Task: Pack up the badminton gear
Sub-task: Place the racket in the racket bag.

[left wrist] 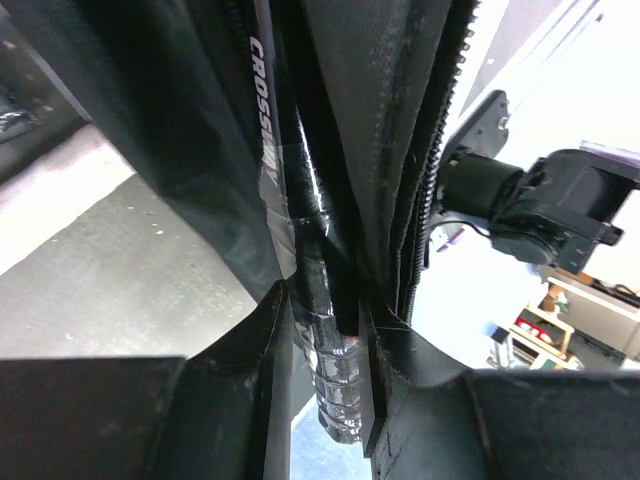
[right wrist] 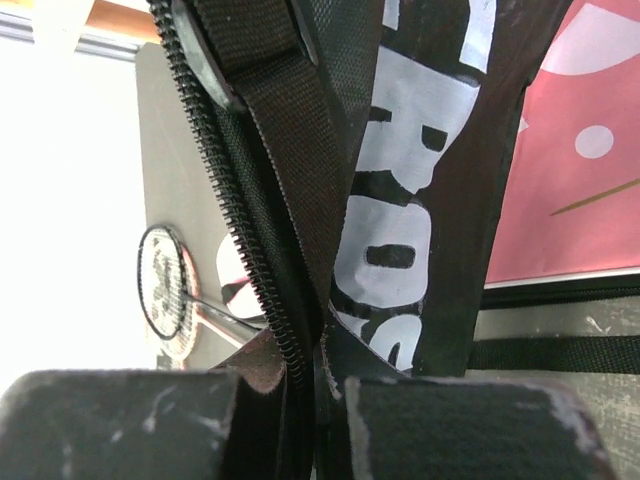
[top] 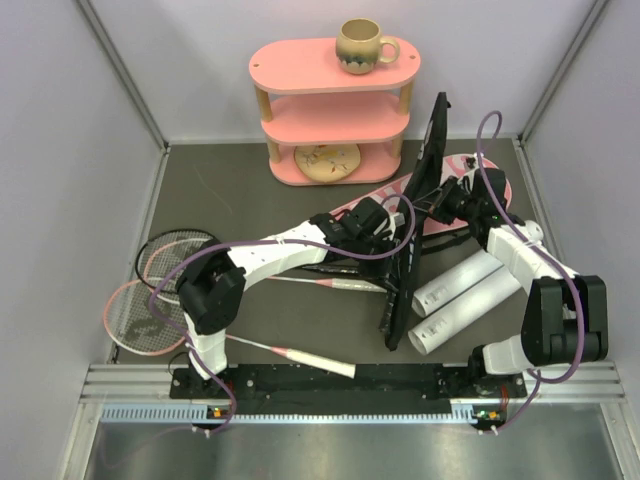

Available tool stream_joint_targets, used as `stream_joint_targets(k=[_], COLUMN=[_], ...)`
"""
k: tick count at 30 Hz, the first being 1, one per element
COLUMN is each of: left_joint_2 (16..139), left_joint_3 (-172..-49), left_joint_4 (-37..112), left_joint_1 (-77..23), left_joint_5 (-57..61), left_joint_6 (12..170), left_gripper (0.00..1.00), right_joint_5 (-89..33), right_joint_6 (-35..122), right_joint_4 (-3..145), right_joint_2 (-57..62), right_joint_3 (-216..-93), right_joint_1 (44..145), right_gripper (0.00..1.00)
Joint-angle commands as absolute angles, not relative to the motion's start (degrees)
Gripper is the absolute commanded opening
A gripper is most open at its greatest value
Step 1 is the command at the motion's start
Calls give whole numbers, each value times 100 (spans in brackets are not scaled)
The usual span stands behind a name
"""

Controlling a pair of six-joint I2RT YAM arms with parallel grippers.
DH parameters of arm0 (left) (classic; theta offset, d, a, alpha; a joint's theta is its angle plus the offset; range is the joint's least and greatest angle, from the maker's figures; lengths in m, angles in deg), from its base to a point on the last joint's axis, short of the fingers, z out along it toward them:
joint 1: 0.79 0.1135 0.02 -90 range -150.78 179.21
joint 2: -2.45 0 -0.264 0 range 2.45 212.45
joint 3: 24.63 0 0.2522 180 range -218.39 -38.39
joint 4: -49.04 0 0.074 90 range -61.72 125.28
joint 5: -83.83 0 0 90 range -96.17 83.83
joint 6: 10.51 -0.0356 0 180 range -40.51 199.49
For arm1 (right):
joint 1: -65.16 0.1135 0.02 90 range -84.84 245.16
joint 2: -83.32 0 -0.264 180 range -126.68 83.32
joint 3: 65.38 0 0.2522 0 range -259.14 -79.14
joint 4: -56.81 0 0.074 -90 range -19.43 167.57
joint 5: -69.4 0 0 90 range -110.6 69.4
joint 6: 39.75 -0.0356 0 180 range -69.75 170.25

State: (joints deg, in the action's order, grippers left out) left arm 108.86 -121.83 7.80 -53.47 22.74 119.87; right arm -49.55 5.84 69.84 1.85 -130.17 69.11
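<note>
The black CROSSWAY bag (top: pixel 405 285) stands on edge mid-table, held between both grippers. My left gripper (top: pixel 392 225) (left wrist: pixel 325 300) is shut on a black, film-wrapped racket handle (left wrist: pixel 335 390) that runs up into the bag's open side (left wrist: pixel 390 150). My right gripper (top: pixel 432 200) (right wrist: pixel 320 345) is shut on the bag's zipper edge (right wrist: pixel 260 260). The pink bag (top: pixel 482 180) (right wrist: pixel 590 150) lies flat behind it. Two white tubes (top: pixel 468 290) lie to the right. A pink-framed racket (top: pixel 140 320) and a black-framed one (top: pixel 172 250) lie at the left, with one white handle (top: pixel 322 362) near the front rail.
A pink three-tier shelf (top: pixel 335 110) stands at the back with a beige mug (top: pixel 360 45) on top and a round plate (top: pixel 328 160) on its lowest tier. Pale walls close in the left, right and back. The arm bases sit on the front rail (top: pixel 350 380).
</note>
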Motion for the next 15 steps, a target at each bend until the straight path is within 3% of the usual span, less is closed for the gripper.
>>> stream_joint_targets(k=[1,4,12,15], left_joint_2=[10809,10783,10827,10809], left_joint_3=[-12725,-12567,-12434,-12408], left_joint_4=[1577,1524,1788,1920], left_joint_1=[-5325,-5326,-5326,-5317], left_joint_5=[1466,1562,1835,1800], left_joint_6=[11342,11096,11306,11377], left_gripper=[0,0,0,0], right_joint_5=[-5130,-4803,-4556,-4513], right_joint_6=[1435,2325,2598,2660], right_joint_4=[8227,9181,9614,9825], right_joint_2=[178,-104,281,509], right_joint_3=[-13431,-13933,-13567,-13374], right_joint_1=[6982,6973,7122,7184], right_gripper=[0,2,35,35])
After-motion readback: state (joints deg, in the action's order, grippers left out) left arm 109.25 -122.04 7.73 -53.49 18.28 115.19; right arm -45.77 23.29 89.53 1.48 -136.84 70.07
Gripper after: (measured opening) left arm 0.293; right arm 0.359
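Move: The left gripper holds the racket by its grip, with the racket bag's middle about 16 cm ahead and 6 cm right, slightly higher. The right gripper pinches the bag's zip edge; that middle lies some 4 cm back and 3 cm left, about level. From the right gripper, the near white tube is about 20 cm back and 12 cm right, the far one 27 cm back and 14 cm right, both some 14 cm lower. Release the right gripper's pinch on the bag's zip edge, opening the fingers about a third of the way while drawing the hand back and down some 4 cm in all, a little to the right, and rolling its left side down about 15 degrees. Keep the left gripper shut on the racket grip and ease it forward and slightly down, under 2 cm. ##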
